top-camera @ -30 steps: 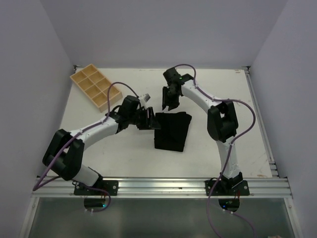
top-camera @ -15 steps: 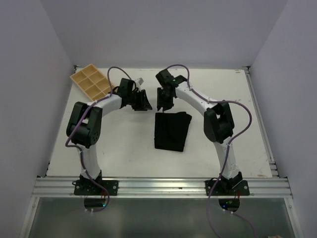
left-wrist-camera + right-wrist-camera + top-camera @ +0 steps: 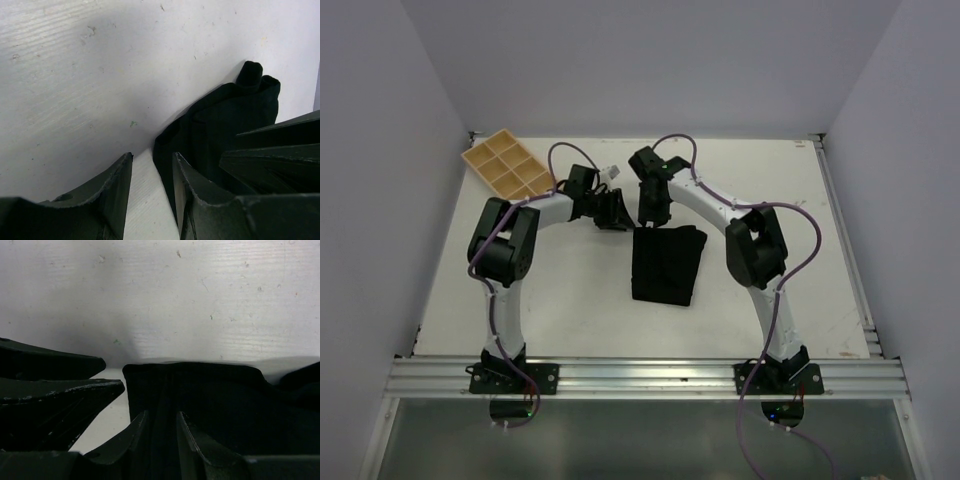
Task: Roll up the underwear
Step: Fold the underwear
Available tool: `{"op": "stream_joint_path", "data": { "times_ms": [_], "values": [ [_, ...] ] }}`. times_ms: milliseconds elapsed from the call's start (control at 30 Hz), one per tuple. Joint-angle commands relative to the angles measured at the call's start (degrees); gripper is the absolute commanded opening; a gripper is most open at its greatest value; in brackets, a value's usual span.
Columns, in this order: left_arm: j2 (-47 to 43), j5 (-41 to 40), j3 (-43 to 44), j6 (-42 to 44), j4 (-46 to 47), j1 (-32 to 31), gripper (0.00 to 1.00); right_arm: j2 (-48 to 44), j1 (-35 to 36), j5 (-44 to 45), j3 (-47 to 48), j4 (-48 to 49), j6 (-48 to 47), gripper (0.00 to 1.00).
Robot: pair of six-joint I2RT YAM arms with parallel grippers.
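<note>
The underwear [image 3: 665, 265] lies flat on the white table as a black folded rectangle. My left gripper [image 3: 616, 213] sits at its far left corner. In the left wrist view the left gripper [image 3: 151, 159] is open, with bare table and the underwear's corner between its jaws. My right gripper [image 3: 650, 212] hangs over the far edge. In the right wrist view the right gripper [image 3: 162, 415] is open, and its narrow gap stands over the underwear [image 3: 215, 395]. The two grippers are almost touching.
A tan wooden tray [image 3: 505, 167] with several compartments sits at the far left corner of the table. A metal rail [image 3: 640, 375] runs along the near edge by the arm bases. White walls close in the table's far side and its left and right sides.
My left gripper has swung from the underwear's left edge up to its far left corner. The right gripper has shifted slightly left and down toward the far edge. Both jaws have narrowed a little.
</note>
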Motion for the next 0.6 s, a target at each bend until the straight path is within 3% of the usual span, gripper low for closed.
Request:
{"op": "stream_joint_path", "data": {
  "times_ms": [0, 300, 500, 567],
  "values": [
    [1.39, 2.54, 0.15, 0.77, 4.21, -0.50, 0.42, 0.21, 0.49, 2.79, 0.09, -1.35, 1.60, 0.33],
    [4.20, 3.60, -0.03, -0.63, 6.24, -2.00, 0.37, 1.52, 0.49, 1.91, -0.45, -0.02, 1.51, 0.30],
    [4.38, 3.60, -1.26, -0.63, 6.24, -2.17, 0.10, 2.58, 0.84, 1.65, -0.80, 0.94, 1.69, 0.29],
    [4.20, 3.60, -1.44, -0.90, 8.26, -2.17, 0.06, 3.28, 0.84, 1.56, -0.54, 0.85, 1.77, 0.29]
  ]
}}
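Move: The underwear's far-left corner is about 3 cm to the left gripper's right, 1 cm back and a centimetre or two below. The right gripper hangs some 4 cm above the underwear's far edge, roughly straight beneath it. From the right gripper, that corner lies about 3 cm left and 1 cm back, the bunched far-right corner about 10 cm right and 2 cm back, and the near edge some 16 cm back, all about 4 cm below. Bring the left gripper about 2.5 cm to the right onto the underwear's far-left corner, sinking about 1 cm late in the reach while its half-open fingers shut, and pinch the corner. Meanwhile lower the right gripper about 2.5 cm towards the far edge just beside it, keeping its fingers part open. ##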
